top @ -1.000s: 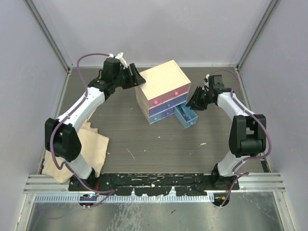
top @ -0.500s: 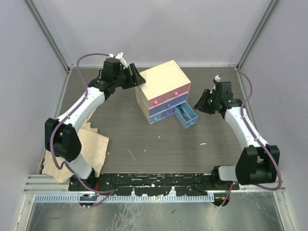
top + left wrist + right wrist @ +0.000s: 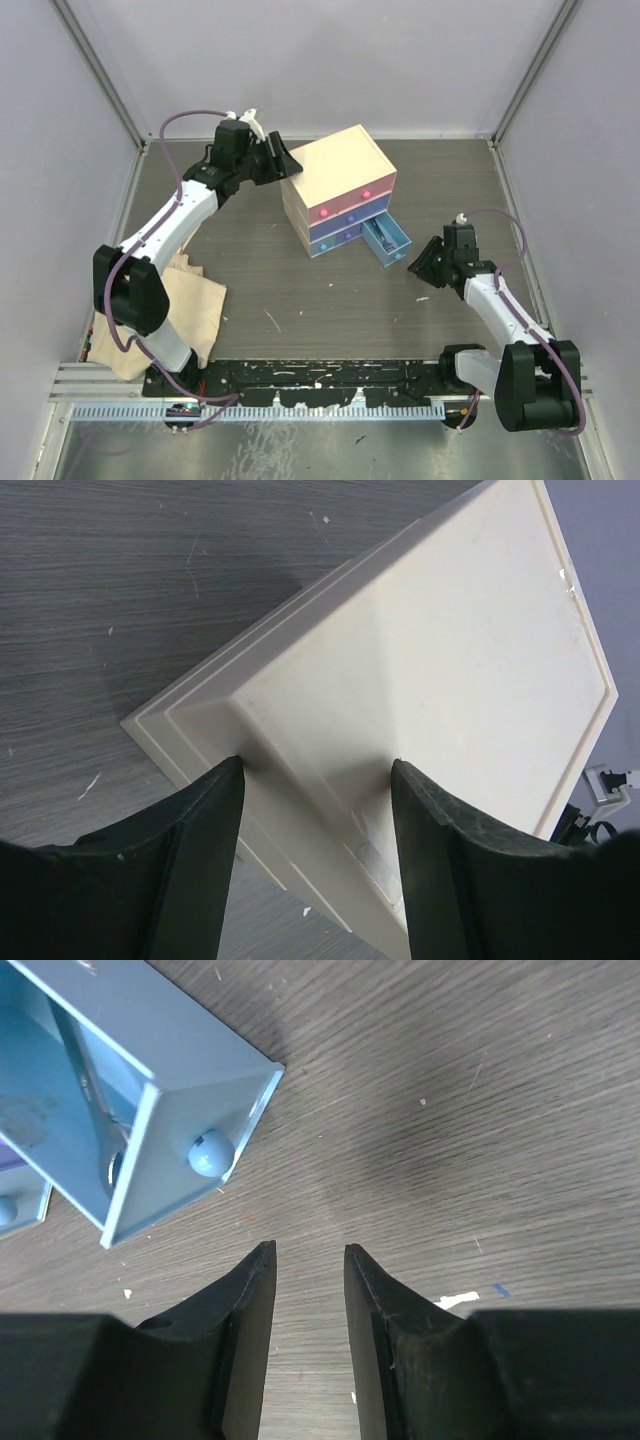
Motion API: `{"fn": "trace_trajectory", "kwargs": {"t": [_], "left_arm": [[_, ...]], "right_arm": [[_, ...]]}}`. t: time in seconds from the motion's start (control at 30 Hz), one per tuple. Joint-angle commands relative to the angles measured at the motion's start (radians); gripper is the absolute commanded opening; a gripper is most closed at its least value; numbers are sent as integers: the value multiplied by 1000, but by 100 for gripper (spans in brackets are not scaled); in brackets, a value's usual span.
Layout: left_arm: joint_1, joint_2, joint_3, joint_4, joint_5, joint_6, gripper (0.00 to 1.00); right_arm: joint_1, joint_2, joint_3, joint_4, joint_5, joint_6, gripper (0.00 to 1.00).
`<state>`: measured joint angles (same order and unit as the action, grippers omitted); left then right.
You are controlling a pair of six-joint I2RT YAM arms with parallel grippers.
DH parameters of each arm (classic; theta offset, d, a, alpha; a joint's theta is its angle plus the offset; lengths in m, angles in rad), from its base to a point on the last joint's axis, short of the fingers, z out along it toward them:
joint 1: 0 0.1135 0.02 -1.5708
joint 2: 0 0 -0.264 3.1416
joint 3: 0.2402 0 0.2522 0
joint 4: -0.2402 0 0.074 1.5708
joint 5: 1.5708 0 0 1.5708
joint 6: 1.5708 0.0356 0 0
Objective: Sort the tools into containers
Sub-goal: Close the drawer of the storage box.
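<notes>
The cream chest (image 3: 340,165) stands at the back middle of the table, its pink drawer (image 3: 345,207) and purple drawer (image 3: 345,228) pushed in. The blue drawer (image 3: 386,241) is pulled far out, and a silver wrench (image 3: 110,1155) lies inside it behind the front panel (image 3: 180,1035) with the round knob (image 3: 211,1152). My left gripper (image 3: 285,165) is closed on the chest's back left corner (image 3: 450,660), one finger on each side (image 3: 318,763). My right gripper (image 3: 418,268) hovers open over bare table just in front of the blue drawer, nothing between its fingers (image 3: 308,1248). No other tools show.
A crumpled beige cloth (image 3: 185,300) lies at the near left beside the left arm's base. A thin pale sliver (image 3: 271,320) and a white scrap (image 3: 422,298) lie on the dark table. Grey walls enclose the table on three sides.
The right arm has swung back from the far right of the chest toward the near side, ending just in front of the pulled-out blue drawer. The left arm and chest have not moved.
</notes>
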<state>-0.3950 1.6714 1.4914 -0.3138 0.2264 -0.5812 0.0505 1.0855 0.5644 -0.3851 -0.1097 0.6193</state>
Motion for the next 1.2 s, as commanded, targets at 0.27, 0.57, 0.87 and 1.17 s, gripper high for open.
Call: {"fn": "trace_trajectory", "kwargs": {"t": [0.27,0.57,0.87,1.17], "left_arm": [[-10,52,11,-105,37,58,56],[-10,53,12,-103,43,58,54],[-10,53,15,-103,53,57,54],[-10,49,15,-101,61,55,53]], "right_arm": [[8,148,-54,330,-74,147,39],[47,264,46,408,-94,187,39],[71,368,147,454,-98,205,39],[109,473,207,527,-77,221,39]]}}
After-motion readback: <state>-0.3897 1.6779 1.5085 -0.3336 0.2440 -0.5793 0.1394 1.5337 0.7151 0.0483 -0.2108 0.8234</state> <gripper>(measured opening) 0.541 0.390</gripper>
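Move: The open bottom drawer's knob is about 5 cm ahead of the right hand, 4 cm to its left and some 3 cm lower. The wrench inside the drawer is about 9 cm ahead and 6 cm left; the storage box's middle is roughly 20 cm ahead and 17 cm left, a touch higher. From the left hand, at the box's left top corner, the knob lies some 15 cm back, 25 cm right and 18 cm down. The right hand's left fingertip comes against the drawer front beside the knob and pushes it towards the box. It first sinks about 3.5 cm while easing forward and left, then drives forward some 7 cm and left 3 cm, rising slightly; the hand rolls about 10 degrees, left side up, fingers staying part-open. The left hand stays braced on the box's corner. ##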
